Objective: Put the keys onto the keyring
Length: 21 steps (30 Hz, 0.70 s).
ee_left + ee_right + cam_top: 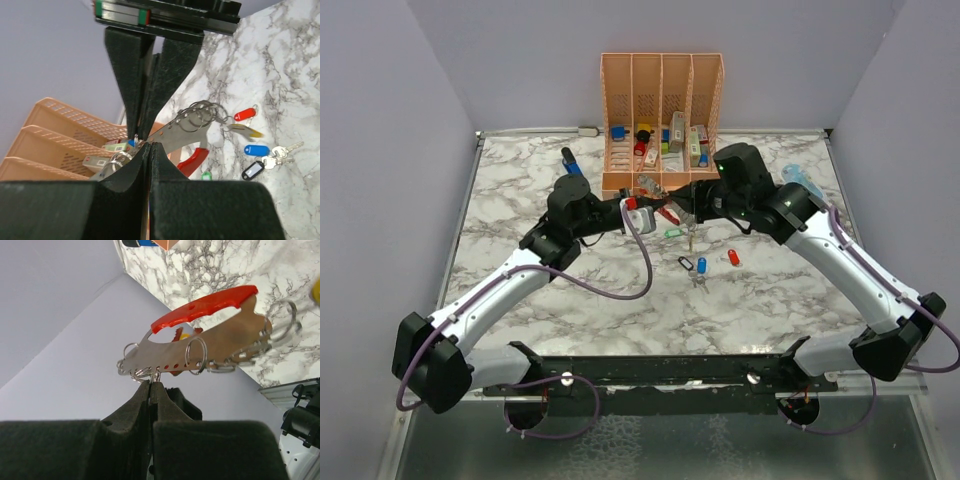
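Observation:
The keyring (661, 209) is a flat metal plate with a red curved edge and several split rings. It hangs in the air between both grippers. My left gripper (148, 143) is shut on the edge of the plate (172, 134). My right gripper (153, 382) is shut on a small split ring at the plate's lower edge (210, 337). A yellow-tagged key (244, 130) dangles from the rings. On the table below lie a red key (733, 257), a blue key (701, 266), a black key (685, 263) and a green one (672, 232).
A peach slotted organizer (661, 105) with small coloured items stands just behind the grippers. A blue pen-like tool (570, 160) lies at the back left. A pale blue object (796, 175) sits at the back right. Walls close in the table on three sides.

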Tool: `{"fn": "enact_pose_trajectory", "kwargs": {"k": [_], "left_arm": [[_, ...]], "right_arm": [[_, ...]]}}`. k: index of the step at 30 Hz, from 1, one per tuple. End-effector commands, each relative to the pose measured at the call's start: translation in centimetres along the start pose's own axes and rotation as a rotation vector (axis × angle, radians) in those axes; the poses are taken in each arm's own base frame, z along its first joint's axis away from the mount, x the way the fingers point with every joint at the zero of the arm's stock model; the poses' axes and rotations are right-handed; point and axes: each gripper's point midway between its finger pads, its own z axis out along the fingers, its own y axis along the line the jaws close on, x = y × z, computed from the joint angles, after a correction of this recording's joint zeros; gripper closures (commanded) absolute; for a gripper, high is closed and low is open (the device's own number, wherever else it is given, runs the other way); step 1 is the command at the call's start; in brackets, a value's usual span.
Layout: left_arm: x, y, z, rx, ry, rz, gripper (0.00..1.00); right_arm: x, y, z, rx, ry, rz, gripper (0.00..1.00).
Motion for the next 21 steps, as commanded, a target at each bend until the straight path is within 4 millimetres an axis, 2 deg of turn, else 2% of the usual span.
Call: {"fn": "enact_pose_trajectory", "kwargs": {"k": [1, 5, 10, 13, 17, 21], "left_arm": [[-0.8, 1.2, -1.7, -0.086, 0.025, 0.043, 0.99], [0.1, 0.8, -1.9, -0.094, 0.051, 0.022, 0.95], [-0.2, -0.8, -1.6, -0.027, 0.012, -0.002, 0.89], [0.2, -1.3, -1.2, -0.004, 0.006, -0.021, 0.82], [1.8, -1.2, -1.0, -0.03, 0.046, -0.024, 0.78], [2.5, -0.6, -0.9, -0.067, 0.065, -0.017, 0.71]], "right_arm": [[-0.5, 1.3, -1.8, -0.07, -0.017, 0.03, 0.99], [-0.6, 0.9, -1.3, -0.058, -0.02, 0.024, 0.99], [-0.1, 0.8, -0.6, -0.044, -0.002, 0.009, 0.99], [0.1, 0.8, -0.4, -0.042, 0.007, 0.004, 0.99], [0.1, 1.0, -0.7, -0.052, 0.009, 0.002, 0.99], [0.0, 1.2, -1.1, -0.064, 0.001, -0.001, 0.99]]}}
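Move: My right hand still pinches a small ring on the holed edge of the red-handled keyring; that ring lies about 3 cm to the right of my left hand point, 1 cm ahead and 1 cm above. The keyring's middle hangs some 4 cm below my right hand and 1 cm back. On the table, about 28 cm below my left hand, the green tag lies 5 cm back and 3 cm right, the black tag 11 cm back and 5 cm right. My left hand, still shut, springs back left and up by about 2 cm, away from the ring in my right fingers, then sinks some 4 cm alongside the hanging keyring while its fingers open to about a quarter. My right hand keeps its pinch on the ring and stays nearly in place, its wrist steady. ##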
